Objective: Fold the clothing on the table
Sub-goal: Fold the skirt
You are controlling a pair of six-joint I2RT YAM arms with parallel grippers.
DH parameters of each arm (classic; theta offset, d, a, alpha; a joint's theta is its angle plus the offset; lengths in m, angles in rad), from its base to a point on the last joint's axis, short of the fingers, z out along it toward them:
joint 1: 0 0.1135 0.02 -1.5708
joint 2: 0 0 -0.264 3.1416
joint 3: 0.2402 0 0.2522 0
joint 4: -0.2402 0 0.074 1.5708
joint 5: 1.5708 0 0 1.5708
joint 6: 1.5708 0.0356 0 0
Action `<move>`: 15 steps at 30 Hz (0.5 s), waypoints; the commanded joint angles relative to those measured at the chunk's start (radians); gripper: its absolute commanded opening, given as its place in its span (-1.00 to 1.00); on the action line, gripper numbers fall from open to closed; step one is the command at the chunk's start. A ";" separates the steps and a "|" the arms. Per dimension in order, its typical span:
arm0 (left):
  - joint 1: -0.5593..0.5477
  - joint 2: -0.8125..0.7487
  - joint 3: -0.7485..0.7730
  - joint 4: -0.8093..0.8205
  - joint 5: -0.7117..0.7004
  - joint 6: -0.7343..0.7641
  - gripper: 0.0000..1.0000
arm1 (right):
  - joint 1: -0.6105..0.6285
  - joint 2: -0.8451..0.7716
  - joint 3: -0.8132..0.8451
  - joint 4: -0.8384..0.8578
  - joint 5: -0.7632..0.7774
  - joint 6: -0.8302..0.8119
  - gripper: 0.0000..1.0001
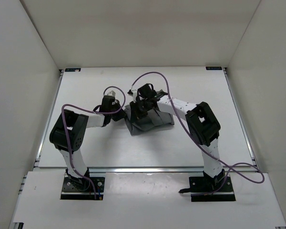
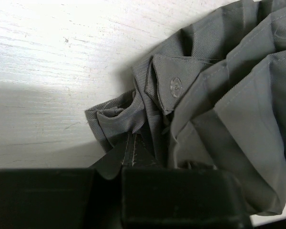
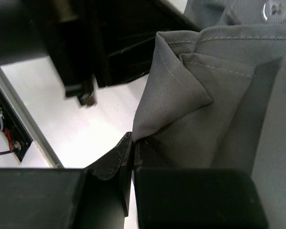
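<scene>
The clothing (image 1: 150, 121) is a dark grey, pleated garment bunched in a small heap at the middle of the table (image 1: 109, 148). My left gripper (image 1: 120, 114) is at the heap's left edge. In the left wrist view it (image 2: 129, 143) is shut on a gathered fold of the clothing (image 2: 229, 95), beside a buttoned flap (image 2: 175, 87). My right gripper (image 1: 139, 109) sits over the heap's upper left part. In the right wrist view it (image 3: 133, 143) is shut on a stitched corner of the clothing (image 3: 219, 95), held a little above the table.
White walls enclose the table on three sides. Thin metal rails (image 1: 48, 121) run along its edges. The two grippers are close together, and the left arm's black body (image 3: 86, 43) fills the upper left of the right wrist view. A purple cable (image 1: 155, 76) loops above the right wrist.
</scene>
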 commanded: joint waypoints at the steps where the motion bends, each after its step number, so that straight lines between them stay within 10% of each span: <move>1: 0.002 -0.040 -0.038 -0.026 -0.003 0.005 -1.00 | 0.014 0.049 0.076 0.001 -0.008 -0.021 -1.00; 15: 0.003 -0.093 -0.076 -0.049 0.004 0.006 -1.00 | 0.049 0.244 0.291 -0.127 0.332 0.020 -1.00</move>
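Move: The skirt's left end, pinched in the left fingers and so right at that hand, lies about 3 cm ahead of the right hand, 6 cm to its left and 6 cm below. The right hand holds the skirt's other end, already carried over. Behind it is the skirt's near left corner, some 7 cm back and 3 cm left, while the folded right edge lies roughly 18 cm to its right and 3 cm back, both about 7 cm lower. The skirt's right end, still pinched in the closed right fingers, is lowered nearly 5 cm while going some 3 to 4 cm forward and a little left, in towards the left fingertips. Late on, the right fingers tip about 10 degrees steeper downward. The left hand keeps its pinch on the left end and draws back about 1 cm. ##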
